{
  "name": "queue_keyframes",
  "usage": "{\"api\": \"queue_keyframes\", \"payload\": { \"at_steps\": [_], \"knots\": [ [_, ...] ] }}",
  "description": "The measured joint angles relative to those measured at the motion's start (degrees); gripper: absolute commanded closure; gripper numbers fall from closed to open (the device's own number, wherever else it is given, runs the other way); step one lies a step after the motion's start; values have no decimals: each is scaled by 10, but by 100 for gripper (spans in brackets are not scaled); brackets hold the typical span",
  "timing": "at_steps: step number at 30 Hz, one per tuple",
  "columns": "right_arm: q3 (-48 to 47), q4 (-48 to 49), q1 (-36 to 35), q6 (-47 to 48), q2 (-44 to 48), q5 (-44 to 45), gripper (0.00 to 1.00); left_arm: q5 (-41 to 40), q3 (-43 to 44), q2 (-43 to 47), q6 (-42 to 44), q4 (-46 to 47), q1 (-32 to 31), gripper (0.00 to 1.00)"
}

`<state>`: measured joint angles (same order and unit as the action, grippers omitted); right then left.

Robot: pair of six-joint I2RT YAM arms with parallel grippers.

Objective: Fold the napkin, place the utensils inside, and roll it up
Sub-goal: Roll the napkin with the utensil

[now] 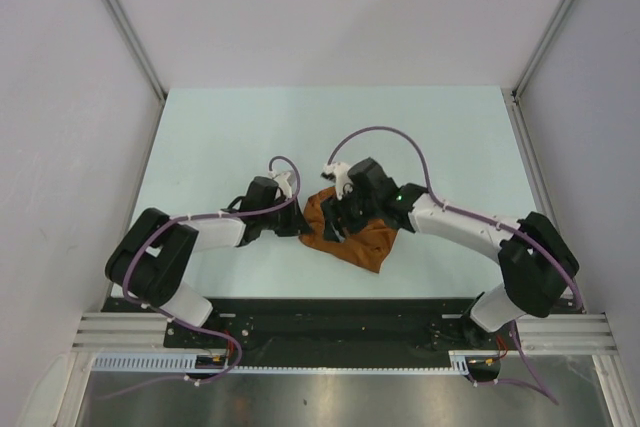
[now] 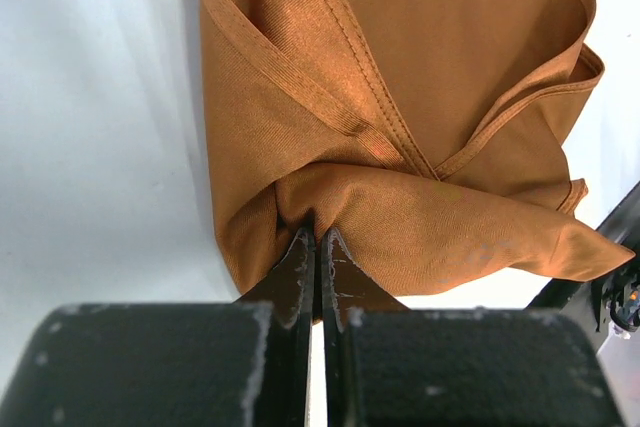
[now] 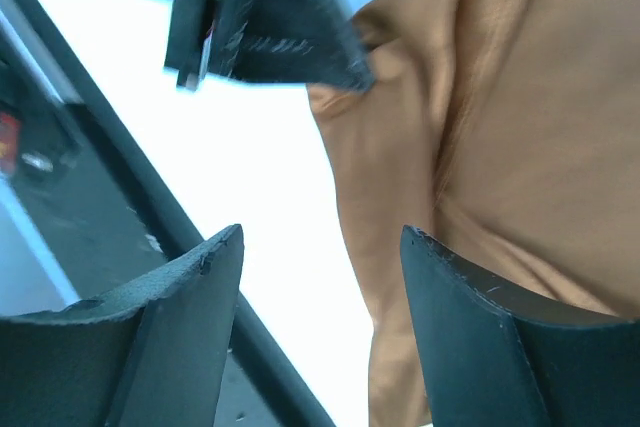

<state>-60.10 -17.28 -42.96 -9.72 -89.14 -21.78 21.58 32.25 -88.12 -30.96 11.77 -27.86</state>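
The rust-orange napkin (image 1: 372, 243) lies bunched in loose folds on the pale table, just ahead of both arms. My left gripper (image 1: 301, 223) is at its left edge, shut on a pinch of cloth. In the left wrist view the napkin (image 2: 420, 97) puckers where the left gripper (image 2: 320, 237) bites it. My right gripper (image 1: 336, 227) hovers over the napkin's left part, open, with nothing between its fingers. In the right wrist view the right gripper (image 3: 322, 231) frames bare table, with the napkin (image 3: 500, 127) to the right and the left gripper (image 3: 270, 27) above. The utensils are out of view.
A black base plate (image 1: 330, 322) runs along the table's near edge, seen as a dark rail (image 3: 100, 197) close to the right gripper. White enclosure walls (image 1: 60, 147) stand at the left, right and back. Purple cables (image 1: 385, 133) arch over both wrists.
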Motion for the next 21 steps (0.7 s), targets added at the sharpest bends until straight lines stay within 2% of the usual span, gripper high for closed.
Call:
{"api": "queue_keyframes", "payload": {
  "at_steps": [4,9,21],
  "knots": [
    [43,27,-75,33,21,98,32,2,8,-6,-3,-10,0,100],
    [65,48,-110,62,1,168,32,6,12,-9,-5,-16,0,100],
    [65,97,-125,99,-67,204,34,11,16,-10,-6,-21,2,100]
  ]
}}
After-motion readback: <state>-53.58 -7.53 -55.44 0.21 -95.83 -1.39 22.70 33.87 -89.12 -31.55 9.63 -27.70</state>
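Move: The right hand hangs open above the napkin; the stretch of the rolled near edge it goes for lies about 9 cm below, 2 cm back and 1 cm left. From this hand the corner pinched by the left fingers is 7 cm left and 2 cm farther out, the near right corner 11 cm right and 5 cm back, the flat cloth 5 cm right and 8 cm ahead. From the left hand, the right hand's stretch is roughly 6 cm right and 4 cm back. The right hand first swings back some 2.5 cm while starting to sink, then goes down onto the rolled near edge beside the left gripper, easing about 1 cm forward again and slightly left for a total drop of about 7.5 cm, fingers kept wide open with one on the cloth side of the roll and one on the near side. Its wrist turns some 20 degrees so that the fingers, pointing down and left, aim more forward and a little steeper, and it is still sinking without closing, while the left hand stays put and keeps its shut pinch on the napkin's left corner. ##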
